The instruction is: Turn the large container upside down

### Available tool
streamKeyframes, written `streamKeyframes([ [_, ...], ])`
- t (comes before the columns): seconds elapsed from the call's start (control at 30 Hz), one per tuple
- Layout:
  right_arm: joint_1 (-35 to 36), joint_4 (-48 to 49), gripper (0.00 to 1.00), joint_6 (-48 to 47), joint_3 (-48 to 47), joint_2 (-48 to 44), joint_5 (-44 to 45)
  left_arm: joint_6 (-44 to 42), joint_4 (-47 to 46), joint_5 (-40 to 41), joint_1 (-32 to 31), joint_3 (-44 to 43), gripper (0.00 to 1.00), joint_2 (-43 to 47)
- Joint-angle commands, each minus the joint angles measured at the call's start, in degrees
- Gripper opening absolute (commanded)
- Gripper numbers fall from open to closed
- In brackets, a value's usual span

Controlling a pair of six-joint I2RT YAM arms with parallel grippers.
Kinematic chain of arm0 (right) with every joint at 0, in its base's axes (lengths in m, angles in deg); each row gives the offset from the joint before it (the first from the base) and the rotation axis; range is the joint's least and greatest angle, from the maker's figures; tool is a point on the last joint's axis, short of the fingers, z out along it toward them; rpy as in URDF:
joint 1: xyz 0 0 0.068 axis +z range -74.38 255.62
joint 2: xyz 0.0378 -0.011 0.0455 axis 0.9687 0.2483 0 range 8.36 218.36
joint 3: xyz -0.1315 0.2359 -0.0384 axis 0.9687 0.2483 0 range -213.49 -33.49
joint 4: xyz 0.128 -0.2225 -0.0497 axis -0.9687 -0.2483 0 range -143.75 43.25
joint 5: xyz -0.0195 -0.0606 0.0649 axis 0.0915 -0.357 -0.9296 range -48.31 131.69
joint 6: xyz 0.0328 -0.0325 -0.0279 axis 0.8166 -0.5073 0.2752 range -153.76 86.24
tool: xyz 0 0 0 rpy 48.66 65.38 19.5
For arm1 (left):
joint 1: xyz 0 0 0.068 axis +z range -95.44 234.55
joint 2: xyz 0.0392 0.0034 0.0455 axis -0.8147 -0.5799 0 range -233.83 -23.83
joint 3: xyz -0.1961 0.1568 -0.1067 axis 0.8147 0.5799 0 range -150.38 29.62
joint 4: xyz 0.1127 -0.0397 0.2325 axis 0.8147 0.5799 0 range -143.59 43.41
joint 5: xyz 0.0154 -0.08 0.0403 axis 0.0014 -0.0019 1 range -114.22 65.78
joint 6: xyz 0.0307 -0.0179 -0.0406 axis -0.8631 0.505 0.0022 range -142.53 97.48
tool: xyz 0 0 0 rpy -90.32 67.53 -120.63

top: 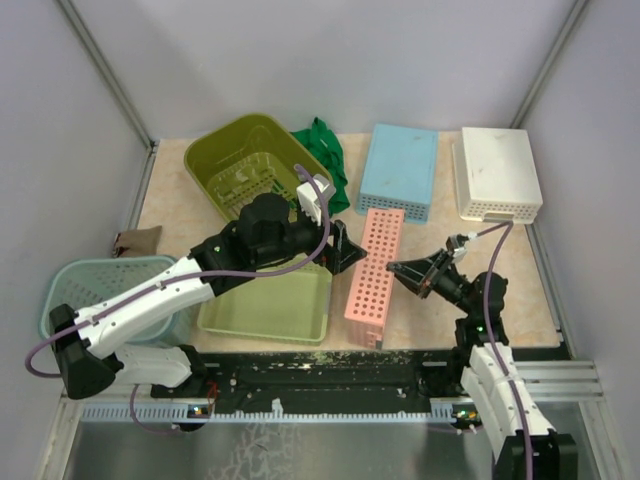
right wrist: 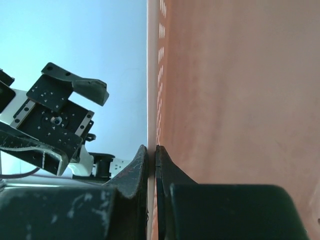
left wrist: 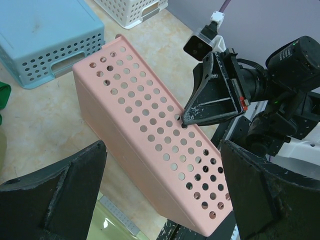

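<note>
The large container is a long pink perforated bin standing tipped on one long side in the middle of the table, its holed face up. My right gripper is shut on the thin right edge of its upper wall, seen close in the right wrist view with the pink wall filling the right half. My left gripper hovers open just left of the bin. In the left wrist view its wide-apart fingers frame the pink container without touching it, and the right gripper pinches the upper rim.
A tilted olive basket and green cloth sit at the back left. A blue bin and white bin lie upside down at the back. A pale green tray is near front; a teal basket stands far left.
</note>
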Motion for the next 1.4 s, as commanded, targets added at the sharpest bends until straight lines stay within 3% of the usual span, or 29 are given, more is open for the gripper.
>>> streamKeyframes([
  [0.0,-1.84,5.88,0.0,-0.23,1.82,-0.38,-4.04,0.41,-1.9,-1.29,0.23,-1.22,1.0,-0.34],
  [0.27,-3.88,4.93,0.0,-0.88,2.36,-1.45,-5.23,0.19,-1.85,-1.43,0.23,-1.13,1.0,-0.41],
  [0.37,-4.45,-6.48,0.0,-8.28,-1.0,-1.68,-5.62,0.19,-1.71,-1.44,0.23,-0.81,1.0,-0.21],
  [0.43,-4.54,-19.49,0.0,-17.63,-5.25,-1.75,-4.53,0.17,-1.73,-1.49,0.19,-0.58,1.0,-0.11],
  [0.53,-4.7,-37.9,0.0,-30.77,-12.95,-0.85,-0.27,0.0,-1.66,-1.71,0.2,-0.48,1.0,-0.1],
  [0.63,-4.95,-50.26,0.0,-40.44,-18.89,1.25,4.69,-0.18,-1.76,-1.79,0.19,-0.33,1.0,-0.18],
  [0.8,-6.74,-55.0,0.0,-45.37,-20.22,3.76,5.31,-0.21,-1.91,-2.41,0.19,-0.26,1.0,-0.57],
  [0.87,-7.44,-56.02,0.04,-46.62,-20.18,3.74,5.81,-0.08,-2.03,-2.42,0.19,0.05,1.0,-0.47],
  [1.1,-7.8,-68.22,0.17,-55.88,-26.45,5.18,18.9,-0.29,-1.66,-2.54,0.19,0.53,1.0,-1.41],
  [1.17,-7.87,-69.42,0.22,-55.94,-27.21,4.85,21.17,-0.34,-1.67,-2.64,0.16,0.45,1.0,-1.8],
  [1.37,-7.89,-75.29,0.24,-52.31,-29.98,5.0,33.21,-0.5,-2.05,-3.05,0.16,0.03,1.0,-2.63],
])
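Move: The right gripper already pinches the upper rim of the pink container, which is up on its long side with the opening to the right. The container's middle is about 4 cm left, 3 cm back and 11 cm below the gripper; the bare table that it is being tipped towards lies some 18 cm right and 22 cm below. From that gripper, the upturned blue container is about 30 cm ahead and 5 cm right, the green tray about 35 cm left and 2 cm back. From the left gripper, the pink container's middle is roughly 8 cm right, 4 cm back and 20 cm below. Draw the right gripper about 7 cm to the right, taking the pink container's upper rim with it, away from the green tray and over the bare table, easing a little forward towards the end. As you go, tip the fingers down some 30 degrees and swing them to point more forward; in the last part, loosen the pinch to about a quarter open, keeping the rim between the fingers. ##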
